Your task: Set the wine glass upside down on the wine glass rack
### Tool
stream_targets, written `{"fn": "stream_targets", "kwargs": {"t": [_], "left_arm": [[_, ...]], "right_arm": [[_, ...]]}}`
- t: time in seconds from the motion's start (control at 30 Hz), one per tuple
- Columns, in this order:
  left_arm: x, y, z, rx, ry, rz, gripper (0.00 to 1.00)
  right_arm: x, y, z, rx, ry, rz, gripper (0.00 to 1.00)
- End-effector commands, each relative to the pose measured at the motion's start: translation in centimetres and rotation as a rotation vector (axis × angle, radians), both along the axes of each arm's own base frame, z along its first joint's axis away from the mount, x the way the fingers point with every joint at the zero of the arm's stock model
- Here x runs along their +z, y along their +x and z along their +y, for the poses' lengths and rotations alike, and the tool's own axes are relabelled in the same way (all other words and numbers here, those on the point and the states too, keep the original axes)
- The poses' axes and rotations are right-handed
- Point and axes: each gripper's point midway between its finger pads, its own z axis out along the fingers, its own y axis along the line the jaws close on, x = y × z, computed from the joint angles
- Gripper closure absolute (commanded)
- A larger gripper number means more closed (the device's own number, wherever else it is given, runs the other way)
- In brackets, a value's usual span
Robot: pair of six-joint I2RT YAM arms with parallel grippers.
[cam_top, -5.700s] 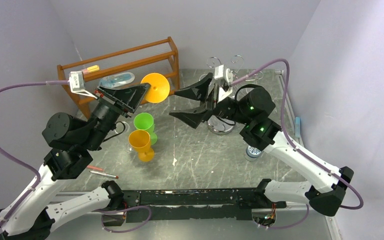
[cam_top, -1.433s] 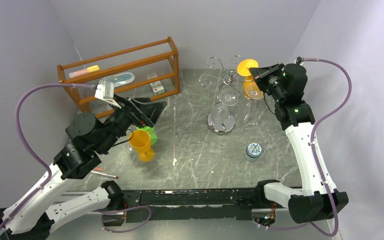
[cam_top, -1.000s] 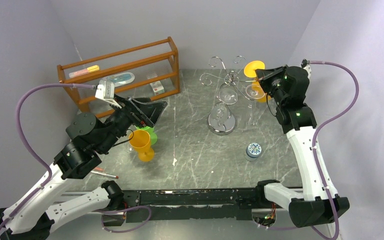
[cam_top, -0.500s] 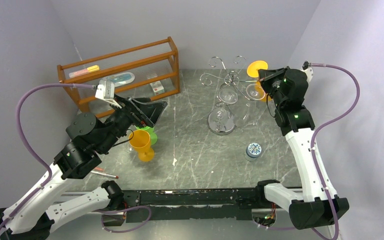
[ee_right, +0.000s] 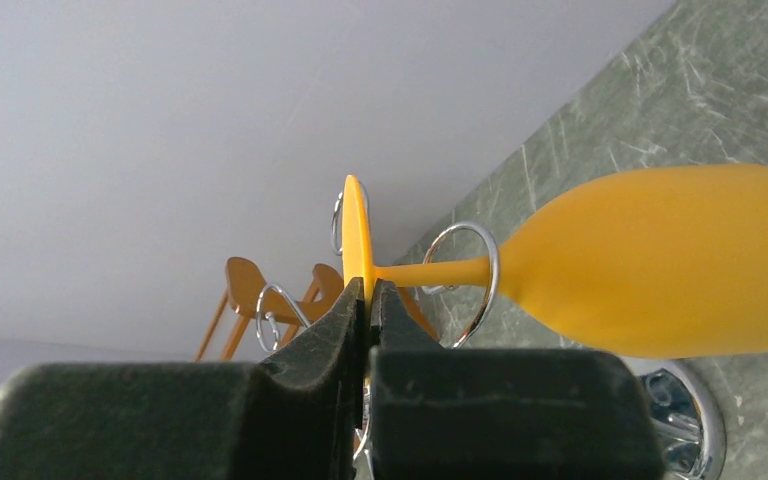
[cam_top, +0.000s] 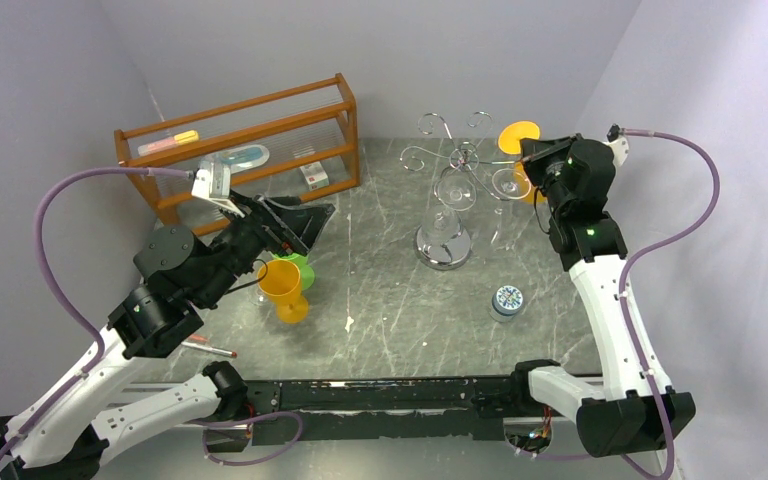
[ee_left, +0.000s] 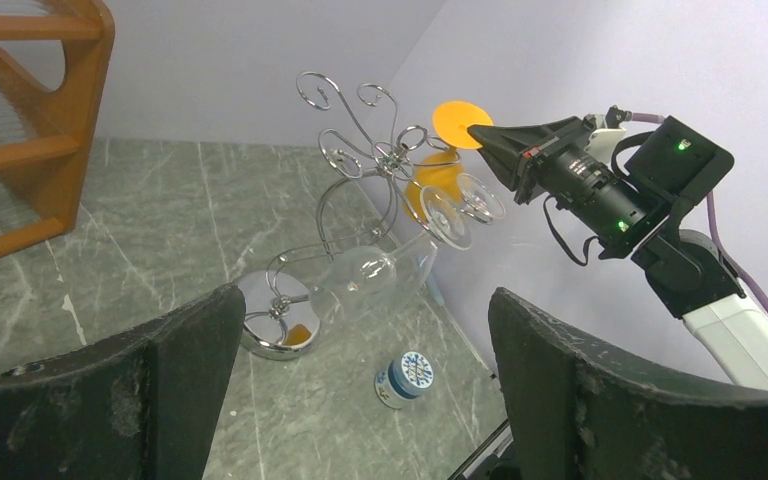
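The wine glass is yellow-orange and hangs bowl down at the right side of the chrome wine glass rack (cam_top: 457, 158). Its round foot (cam_top: 518, 134) is on top. In the right wrist view its stem (ee_right: 430, 271) passes through a chrome scroll loop (ee_right: 484, 262), with the bowl (ee_right: 660, 262) beyond it. My right gripper (cam_top: 527, 157) is shut on the foot's rim (ee_right: 355, 235). The left wrist view shows that foot (ee_left: 460, 112) at the right gripper's tip. My left gripper (cam_top: 295, 215) stands wide open with nothing in it, well left of the rack.
Two clear glasses (cam_top: 455, 190) (cam_top: 506, 181) hang on the rack above its round base (cam_top: 443, 247). A green cup (cam_top: 298, 264) and a second orange glass (cam_top: 282, 287) stand under my left arm. There is a wooden shelf (cam_top: 250, 118) at the back left and a small blue-and-white jar (cam_top: 506, 300).
Over several seconds the yellow-orange glass went from beside my left gripper to the rack's right side, held by my right gripper. In the last second it drifted slightly right; the left arm stayed still.
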Motion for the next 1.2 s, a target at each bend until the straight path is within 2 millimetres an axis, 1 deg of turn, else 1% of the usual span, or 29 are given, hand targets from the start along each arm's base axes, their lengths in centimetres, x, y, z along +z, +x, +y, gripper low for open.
{"fn": "stream_targets", "kwargs": {"t": [0.0, 0.23, 0.43, 0.5, 0.6, 0.7, 0.77, 0.83, 0.9, 1.17], "left_arm": [[-0.6, 0.1, 0.2, 0.012, 0.02, 0.007, 0.05], [-0.7, 0.0, 0.2, 0.011, 0.019, 0.008, 0.05], [-0.7, 0.0, 0.4, 0.015, 0.02, 0.008, 0.05], [-0.7, 0.1, 0.4, 0.02, 0.02, 0.012, 0.04], [-1.3, 0.5, 0.8, 0.052, 0.026, 0.033, 0.04], [-1.5, 0.7, 1.1, 0.074, 0.024, 0.04, 0.03], [-1.6, 0.6, 1.2, 0.074, 0.02, 0.039, 0.03], [-1.6, 0.6, 1.2, 0.071, 0.02, 0.037, 0.03], [-1.6, 0.6, 1.1, 0.07, 0.022, 0.037, 0.03], [-2.0, 0.6, 1.1, 0.067, 0.031, 0.04, 0.03]], "right_arm": [[2.2, 0.6, -1.6, -0.066, 0.013, -0.094, 0.96], [1.6, 1.6, -1.3, -0.046, 0.034, -0.076, 0.93], [1.2, 2.1, -1.1, -0.017, 0.026, -0.048, 0.84], [1.2, 2.2, -1.0, -0.009, 0.019, -0.041, 0.82], [1.2, 2.1, -1.3, -0.017, 0.002, -0.028, 0.79], [1.3, 1.9, -1.4, -0.022, -0.018, -0.02, 0.73], [1.6, 1.8, -1.5, -0.024, -0.031, -0.017, 0.67], [1.5, 1.7, -1.5, -0.02, -0.044, -0.006, 0.61], [1.4, 1.7, -1.5, -0.011, -0.061, 0.008, 0.57], [-0.2, 2.2, -1.1, 0.024, -0.101, 0.066, 0.56]]}}
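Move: The right hand still pinches the near rim of the upside-down yellow wine glass's foot, whose middle is about 2 cm ahead and 1 cm left. The rack loop around its stem is roughly 1 cm ahead, 2 cm left and 3 cm below. A clear glass's foot sits some 5 cm back, 3 cm left and slightly lower; the rack hub is about 11 cm left and 1 cm back. From the left hand, that loop is roughly 18 cm ahead and 33 cm right. The right hand eases forward about 2 cm and slightly right, sinking a little towards the rack loop with the yellow glass's foot, while its fingers begin to part. It then stops going forward and rises some 2 cm as the fingers spread to a bit under half open, ending the pinch with the foot still between them and its rim seeming to touch one finger. ##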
